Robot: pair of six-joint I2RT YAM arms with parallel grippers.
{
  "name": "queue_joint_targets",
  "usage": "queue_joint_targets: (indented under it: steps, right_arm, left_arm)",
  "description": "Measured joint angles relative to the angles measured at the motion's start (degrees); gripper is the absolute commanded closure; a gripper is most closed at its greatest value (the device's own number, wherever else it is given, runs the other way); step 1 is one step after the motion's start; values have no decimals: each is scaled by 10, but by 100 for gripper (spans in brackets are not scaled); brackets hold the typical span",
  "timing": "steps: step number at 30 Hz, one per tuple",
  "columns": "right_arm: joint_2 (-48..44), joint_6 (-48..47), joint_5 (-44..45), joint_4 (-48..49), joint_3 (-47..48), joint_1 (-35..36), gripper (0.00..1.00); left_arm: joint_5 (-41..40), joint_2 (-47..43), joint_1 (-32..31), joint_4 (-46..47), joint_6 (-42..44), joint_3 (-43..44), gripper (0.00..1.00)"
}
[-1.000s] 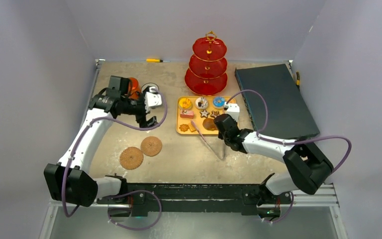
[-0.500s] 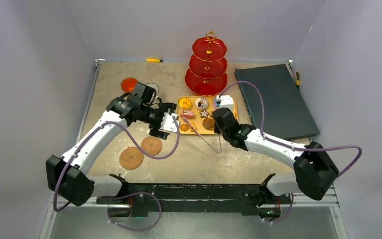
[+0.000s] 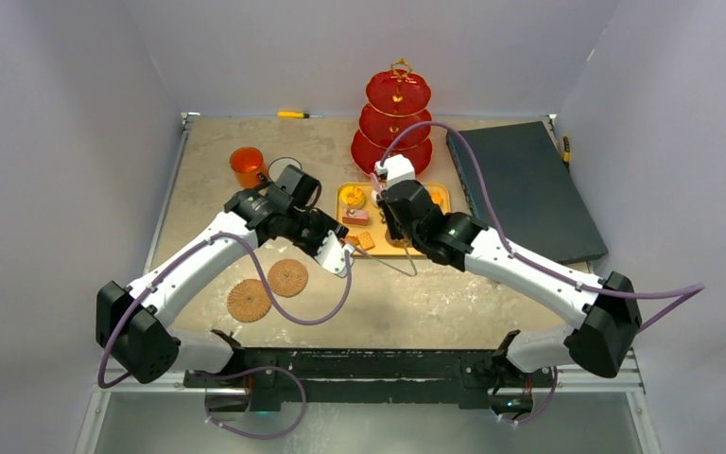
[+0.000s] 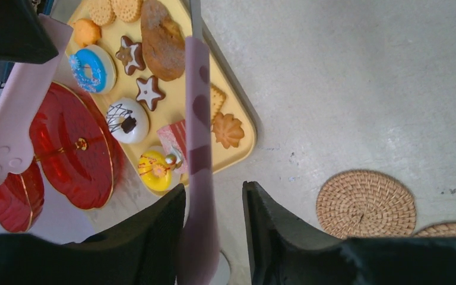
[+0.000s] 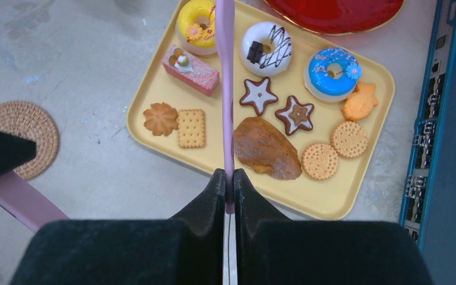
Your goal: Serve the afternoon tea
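The pastries, a yellow doughnut [image 5: 195, 16], a pink cake slice [image 5: 191, 69], star biscuits [image 5: 257, 95] and others, lie on the yellow tray [image 5: 344, 202]. Behind it stands the red three-tier stand [image 3: 397, 123]. The orange mug [image 3: 246, 163] is at the back left. My right gripper [image 5: 228, 173] is shut on one pink arm of the tongs [image 5: 224, 89], above the tray. My left gripper [image 4: 214, 189], at the tray's front-left corner [image 3: 340, 253], has its jaws around the other pink arm [image 4: 197, 119]. That arm lies against one finger, with a gap to the other.
Two woven coasters [image 3: 286, 277] [image 3: 250, 300] lie front left. A dark blue box [image 3: 525, 189] fills the back right. A yellow screwdriver [image 3: 293, 114] lies at the far edge. My two arms meet close together over the tray's near side.
My left arm swung from just left of the tray to the tray's front-left corner and its jaws narrowed around a tong arm. My right arm carried the tongs left and back over the tray.
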Motion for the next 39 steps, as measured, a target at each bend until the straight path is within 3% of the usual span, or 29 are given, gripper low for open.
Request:
queue_joint_targets:
  steps: [3,8,9,10,12,14,17,23,27,33,39]
  right_arm:
    - [5,-19,0,-28,23,14,100]
    - [16,-46,-2,-50,42,32,100]
    - [15,-50,-5,-52,43,33,88]
    - [15,-56,-13,-53,45,33,71]
    - [12,-63,-26,-53,46,33,39]
    - [2,-71,-46,-54,46,33,20]
    - [-24,-86,-73,-50,46,33,4]
    - [-111,-118,-107,-25,74,16,2]
    - [-144,-130,-151,1,126,-17,2]
    - [-195,-131,-276,42,131,-92,2]
    - [-223,-115,-449,100,46,-133,2]
  left_arm:
    - [-13,0,0,0,5,2,82]
    - [-28,0,-4,-5,3,4,89]
    - [-30,0,-5,-6,3,4,94]
    - [-31,0,-6,-8,2,4,99]
    - [-37,0,-7,-13,-10,4,100]
    - [-33,0,-8,-12,-30,5,100]
    - [-15,0,-11,-5,-98,13,100]
    - [63,-23,6,83,-362,21,100]
    - [136,-44,85,207,-600,4,100]
    - [199,-57,130,350,-845,-26,100]
    - [251,-80,174,468,-1026,-45,100]
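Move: The tongs, already off the table, are held by the right fingers on one pink arm. Their free pink end lies right between the left hand's half-open fingers; from the right hand that end is about 10 cm left, 7 cm back and roughly 4 cm lower. The tray's middle is some 13 cm right of the left hand, 5 cm ahead and 17 cm below. The white mug lies about 9 cm left and 13 cm ahead, 13 cm below. The left fingers close on the free pink arm of the tongs and pinch it, while the right hand eases 2–3 cm left and back, still gripping, then opens wide and lets go. The right hand rises about 20 cm and draws back some 7 cm over the tray, tips swinging upward; the left lifts the tongs about 15 cm, its wrist swinging round some 85 degrees. ##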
